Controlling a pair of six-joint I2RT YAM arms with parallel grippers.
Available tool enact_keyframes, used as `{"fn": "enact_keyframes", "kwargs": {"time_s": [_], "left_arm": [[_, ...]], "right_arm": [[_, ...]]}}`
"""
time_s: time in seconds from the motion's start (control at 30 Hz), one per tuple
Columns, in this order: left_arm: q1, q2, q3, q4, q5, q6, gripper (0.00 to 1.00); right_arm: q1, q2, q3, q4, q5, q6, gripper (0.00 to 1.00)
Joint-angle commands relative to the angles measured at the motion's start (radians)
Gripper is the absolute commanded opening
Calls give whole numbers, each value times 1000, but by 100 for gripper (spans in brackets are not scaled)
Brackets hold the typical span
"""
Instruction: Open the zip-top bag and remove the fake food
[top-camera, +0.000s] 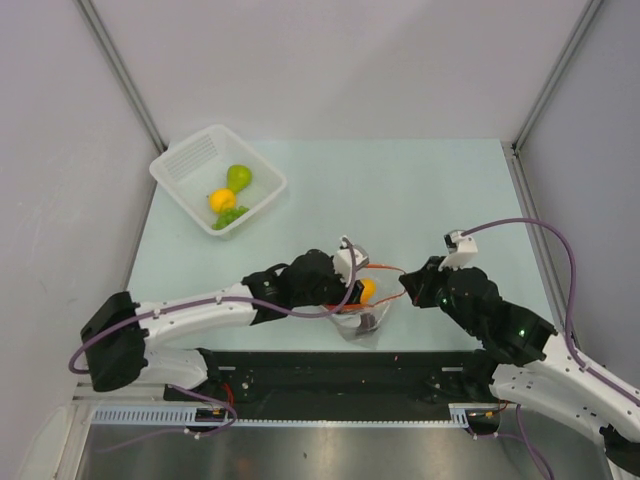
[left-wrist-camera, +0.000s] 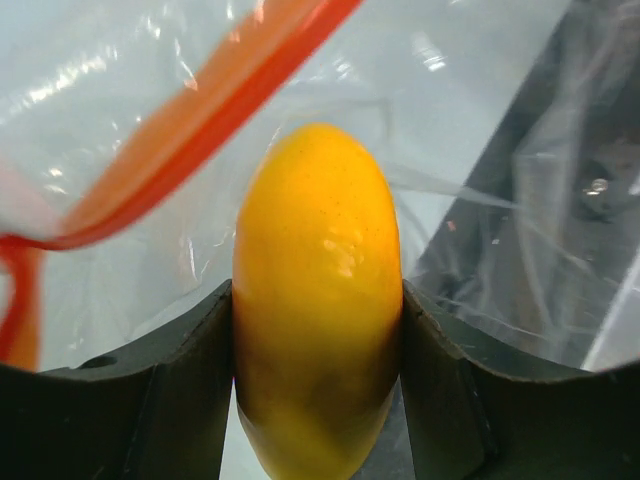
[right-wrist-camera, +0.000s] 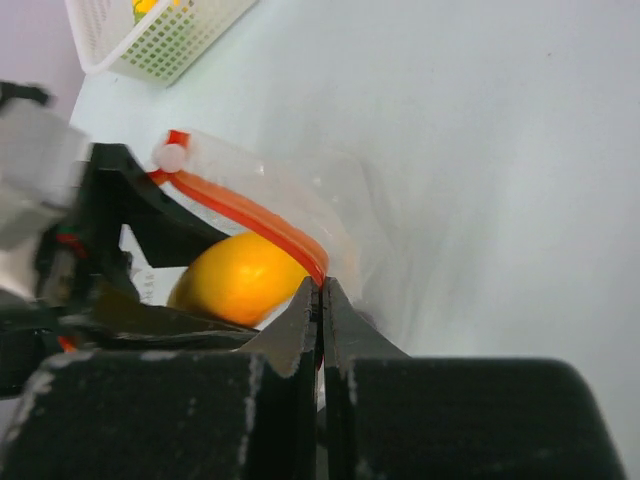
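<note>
The clear zip-top bag (top-camera: 365, 320) with its red-orange zip strip (left-wrist-camera: 215, 120) hangs open near the table's front edge. My left gripper (top-camera: 362, 292) reaches into its mouth and is shut on a yellow-orange fake fruit (left-wrist-camera: 318, 300), gripped between both black fingers (left-wrist-camera: 190, 390). My right gripper (right-wrist-camera: 322, 290) is shut on the bag's zip edge (right-wrist-camera: 250, 215), holding the mouth up on the right side; the same fruit (right-wrist-camera: 240, 278) shows just left of it. A small dark piece (top-camera: 368, 322) lies at the bag's bottom.
A white slotted basket (top-camera: 180, 165) stands at the back left of the table, holding a green pear (top-camera: 238, 177), a yellow-orange fruit (top-camera: 221, 199) and green bits (top-camera: 230, 215). Grey walls close in the table on three sides.
</note>
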Motion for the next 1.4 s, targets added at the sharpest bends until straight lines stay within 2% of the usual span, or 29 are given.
{"fn": "enact_keyframes", "kwargs": {"time_s": [0.0, 0.07, 0.3, 0.47, 0.6, 0.7, 0.87, 1.1, 1.17, 1.37], "left_arm": [[13, 163, 125, -185, -42, 30, 0], [11, 164, 116, -135, 15, 29, 0], [13, -80, -50, 102, 153, 47, 0], [13, -138, -62, 179, 189, 50, 0], [13, -134, -24, 231, 150, 11, 0], [13, -125, -3, 266, 46, -16, 0], [13, -135, -13, 375, -190, -5, 0], [15, -86, 51, 412, -377, 11, 0], [19, -60, 82, 392, -379, -29, 0], [51, 3, 211, 340, -267, -123, 0]], "right_arm": [[-12, -3, 49, 8, 80, -90, 0], [-12, 20, 56, -4, 88, -92, 0], [-15, -2, 27, -66, 138, -101, 0], [-13, 18, -22, -3, 20, -77, 0], [-9, 55, -76, 133, -142, -37, 0], [-9, 73, -94, 186, -197, -15, 0], [-9, 58, -85, 175, -208, -12, 0], [-13, 61, -71, 207, -284, -21, 0], [-12, 89, -66, 224, -287, -24, 0], [-12, 182, -10, 304, -328, -41, 0]]}}
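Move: The left hand already grips the orange-yellow mango down in the bag's mouth; the white bin it is bound for has its middle roughly 30 cm ahead and 34 cm to the left, about 7 cm lower. Still in the bag, the dark round food lies some 4 cm back, 1 cm to the right and 5 cm below the left hand. For the right hand, shut on the bag's rim, the mango is about 8 cm to the left, 1 cm ahead and 4 cm lower. Keeping its hold on the mango, the left hand first dips about 4 cm inside the bag, then climbs and reaches forward out past the rim to end some 13 cm higher and 8 cm farther out, its down-and-right-pointing fingers tipping up towards level and swinging counter-clockwise towards forward. The right fingers stay pinched on the rim, hanging on to the bag while that hand, after barely moving at first, eases about 6 cm left and sinks around 3 cm, turning some 15 degrees counter-clockwise. ##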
